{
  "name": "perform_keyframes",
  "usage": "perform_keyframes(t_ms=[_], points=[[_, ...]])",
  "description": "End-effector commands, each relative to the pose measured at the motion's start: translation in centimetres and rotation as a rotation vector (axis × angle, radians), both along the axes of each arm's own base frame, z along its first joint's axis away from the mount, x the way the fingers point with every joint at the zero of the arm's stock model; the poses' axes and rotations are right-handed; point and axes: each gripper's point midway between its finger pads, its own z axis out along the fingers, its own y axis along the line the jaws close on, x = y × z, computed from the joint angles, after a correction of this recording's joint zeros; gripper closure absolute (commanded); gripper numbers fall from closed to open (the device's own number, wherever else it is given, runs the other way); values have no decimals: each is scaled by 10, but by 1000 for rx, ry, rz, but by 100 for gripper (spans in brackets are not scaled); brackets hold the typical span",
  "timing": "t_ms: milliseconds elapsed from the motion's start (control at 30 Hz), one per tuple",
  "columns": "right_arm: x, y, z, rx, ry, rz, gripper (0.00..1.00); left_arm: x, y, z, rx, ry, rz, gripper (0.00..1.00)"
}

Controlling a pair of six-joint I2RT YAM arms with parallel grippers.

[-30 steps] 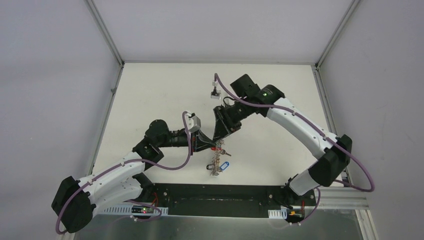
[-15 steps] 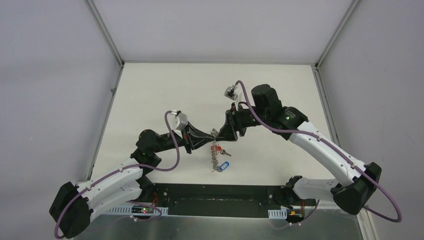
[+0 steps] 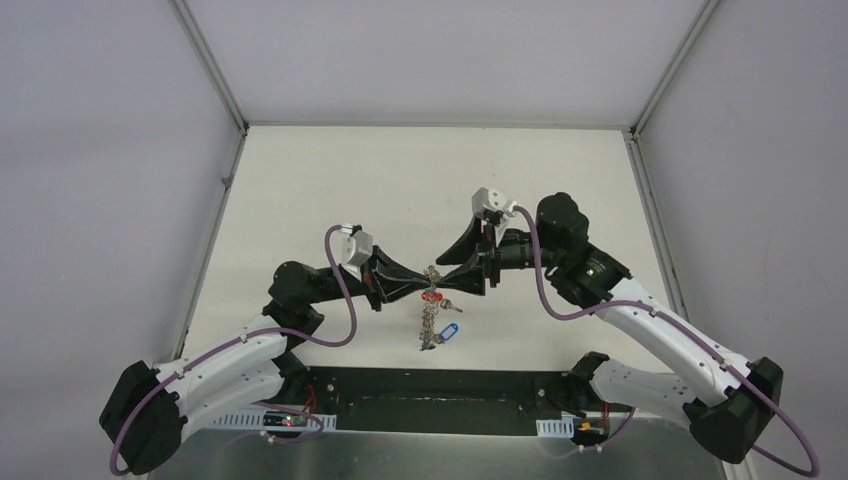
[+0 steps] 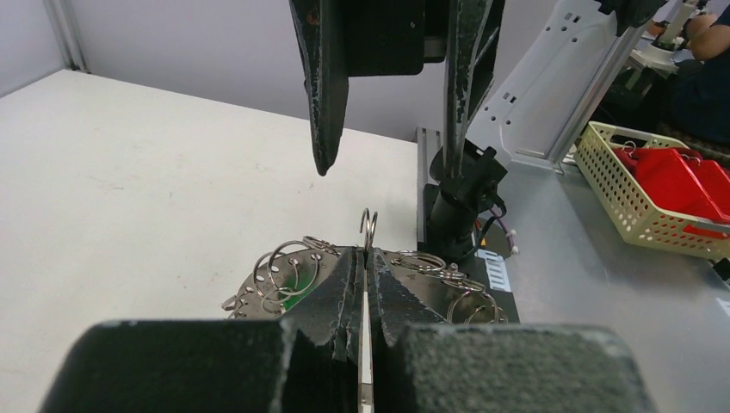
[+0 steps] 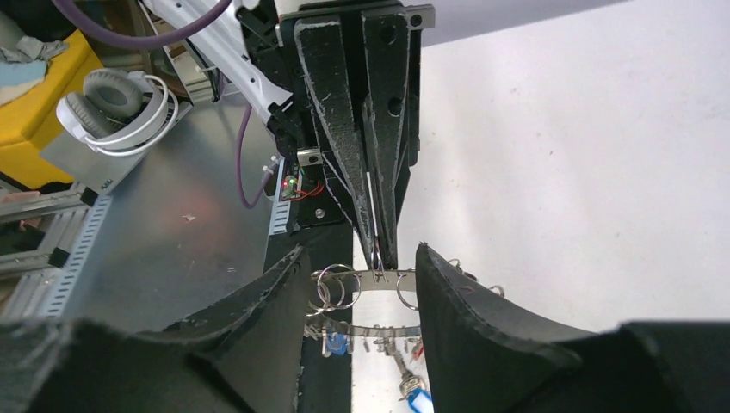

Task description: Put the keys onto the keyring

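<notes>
The keyring, a flat grey metal ring edged with small wire loops, hangs edge-down above the white table. My left gripper is shut on its top rim; in the left wrist view a wire loop sticks up between the closed tips, with the keyring spread out behind them. The red-tagged key and the blue-tagged key dangle from it. My right gripper faces the left one, open. Its fingers stand just short of the keyring, one off each end, with the blue-tagged key below.
The black base plate lies under the hanging ring at the table's near edge. Off the table are a cream basket with red items and white headphones on a metal bench. Grey walls enclose the table.
The right arm rose a little and turned its gripper level with the left gripper and now faces it, fingers open at the ring. The left gripper rose a little with the keyring.
</notes>
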Motion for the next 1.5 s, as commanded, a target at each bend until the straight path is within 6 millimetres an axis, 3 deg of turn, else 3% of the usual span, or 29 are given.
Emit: perform_keyframes(t_ms=[0, 633, 700, 767, 1067, 1200, 1300, 1333, 1467], points=[[-8, 3, 20, 121, -169, 80, 51, -13, 4, 39, -104, -115, -37, 100], [-2, 10, -7, 78, -121, 83, 54, -14, 1, 45, -105, -117, -59, 100], [-1, 10, -9, 74, -117, 77, 72, -14, 1, 45, -104, -117, -60, 100], [-1, 10, -12, 68, -110, 77, 78, -14, 1, 46, -105, -118, -60, 100], [1, 11, -20, 41, -83, 68, 80, -15, 1, 47, -107, -119, -61, 100], [2, 10, -18, 40, -85, 58, 100, -14, 1, 46, -102, -115, -59, 100], [1, 9, -16, 36, -80, 54, 100, -14, 1, 44, -90, -110, -56, 100], [2, 8, -16, 27, -72, 50, 100, -13, 1, 42, -81, -108, -51, 98], [3, 5, -22, -48, -39, 37, 100, -6, 4, 35, -7, -115, 2, 56]])
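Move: At the left fingertips, still pinched, is the small loop at the top of the keyring. From the right hand's open fingers that loop lies about 2 cm below, 1 cm to the left and level fore-and-aft. Down on the table, some 30 cm under the right hand, are the red-tagged key, about 10 cm ahead and 1 cm right, and the blue-tagged key, 6 cm ahead and 1 cm right. Sinking some 3 cm and easing barely 1 cm left, the right hand brings its half-open fingers down around the loop beside the left fingertips and shuts them on it, with hardly any turn of the wrist. The left hand stays in place, keeping its pinch until the right has closed, then opens its fingers and lets go. ##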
